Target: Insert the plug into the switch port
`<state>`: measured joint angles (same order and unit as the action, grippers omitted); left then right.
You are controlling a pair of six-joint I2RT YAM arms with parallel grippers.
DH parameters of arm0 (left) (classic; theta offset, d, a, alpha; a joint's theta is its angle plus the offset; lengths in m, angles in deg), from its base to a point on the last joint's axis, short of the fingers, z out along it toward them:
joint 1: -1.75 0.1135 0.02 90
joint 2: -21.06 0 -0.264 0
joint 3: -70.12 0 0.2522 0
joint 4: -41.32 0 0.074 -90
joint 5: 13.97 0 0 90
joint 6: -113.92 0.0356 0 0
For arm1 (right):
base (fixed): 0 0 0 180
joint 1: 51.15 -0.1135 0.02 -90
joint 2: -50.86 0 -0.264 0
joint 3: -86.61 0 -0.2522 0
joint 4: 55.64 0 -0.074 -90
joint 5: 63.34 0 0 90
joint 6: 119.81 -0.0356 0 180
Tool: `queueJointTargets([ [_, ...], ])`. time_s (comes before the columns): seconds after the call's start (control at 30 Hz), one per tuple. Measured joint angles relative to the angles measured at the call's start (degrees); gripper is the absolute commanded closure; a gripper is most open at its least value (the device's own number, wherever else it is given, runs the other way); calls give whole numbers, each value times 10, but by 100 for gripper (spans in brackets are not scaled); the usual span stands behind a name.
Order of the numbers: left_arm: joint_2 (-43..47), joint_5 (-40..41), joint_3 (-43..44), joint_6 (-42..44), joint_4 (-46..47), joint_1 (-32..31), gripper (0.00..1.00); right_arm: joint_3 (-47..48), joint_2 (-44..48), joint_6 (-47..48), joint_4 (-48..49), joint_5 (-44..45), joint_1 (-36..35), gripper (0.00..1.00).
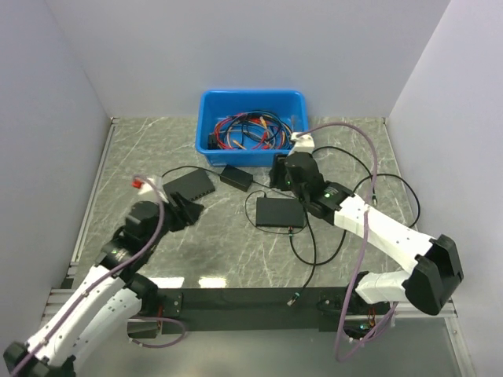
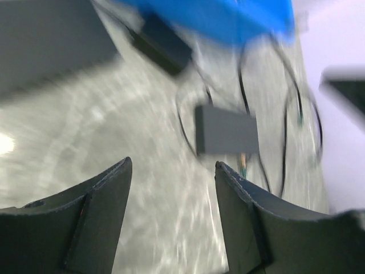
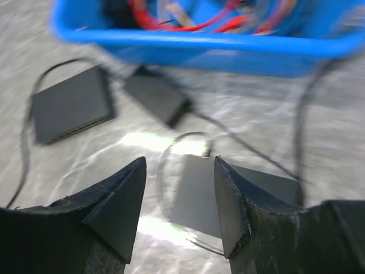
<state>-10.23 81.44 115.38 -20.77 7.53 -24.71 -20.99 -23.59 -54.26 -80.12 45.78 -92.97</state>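
The switch (image 1: 280, 212) is a flat black box lying mid-table. It also shows in the left wrist view (image 2: 225, 130) and below my right fingers (image 3: 197, 194). A thin black cable loops to its far edge and ends in the small plug (image 3: 209, 149). The view is blurred, so I cannot tell whether the plug sits in a port. My right gripper (image 1: 280, 174) (image 3: 179, 160) hovers over the switch's far side, open and empty. My left gripper (image 1: 185, 209) (image 2: 174, 162) hangs over bare table left of the switch, also open and empty.
A second flat black box (image 1: 189, 184) lies to the left, close to my left gripper. A black brick adapter (image 1: 236, 176) sits between the boxes. The blue bin (image 1: 206, 118) of red and blue cables stands at the back. Black cable loops (image 1: 314, 251) trail right of the switch.
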Motion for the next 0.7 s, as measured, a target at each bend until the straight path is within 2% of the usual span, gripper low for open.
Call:
queueJointTargets([
  [0.1,-19,-33,-46,-1,40,-69,33,-18,22,-9,-27,38,17,42],
  [0.2,-66,-35,-66,-4,64,-182,33,-56,49,-16,-38,43,39,41],
  [0.4,-210,43,-53,-15,113,-426,32,-104,108,-17,-43,40,52,41],
  [0.6,-363,121,26,-12,152,-563,31,-117,152,-17,-33,42,53,41],
  [0.7,-416,135,64,-5,177,-590,30,-131,168,-17,-33,42,54,41],
])
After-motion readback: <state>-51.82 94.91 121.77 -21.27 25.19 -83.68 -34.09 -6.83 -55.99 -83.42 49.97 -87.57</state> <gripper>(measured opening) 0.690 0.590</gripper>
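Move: Near the table's front edge lies the loose plug with the teal band, about 20 cm back, 29 cm right and 20 cm below the left hand. From that hand, the switch is some 5 cm ahead and 27 cm right, and the plug at its near side 1 cm back and 30 cm right, both about 18 cm down. The right hand has the switch 4 cm back, 1 cm right and 19 cm below, and the black adapter 8 cm ahead and 14 cm left. Sweeping right and back towards the loose plug, the left hand covers roughly 30 cm with its fingers open, sinking about 10 cm before levelling off near the end. Its wrist turns about 45 degrees clockwise and rolls its left side up, so the fingers come to point mostly right. Meanwhile the empty right hand, staying high and open, shifts some 8 cm right and a little back, from above the switch's middle towards its right end. ##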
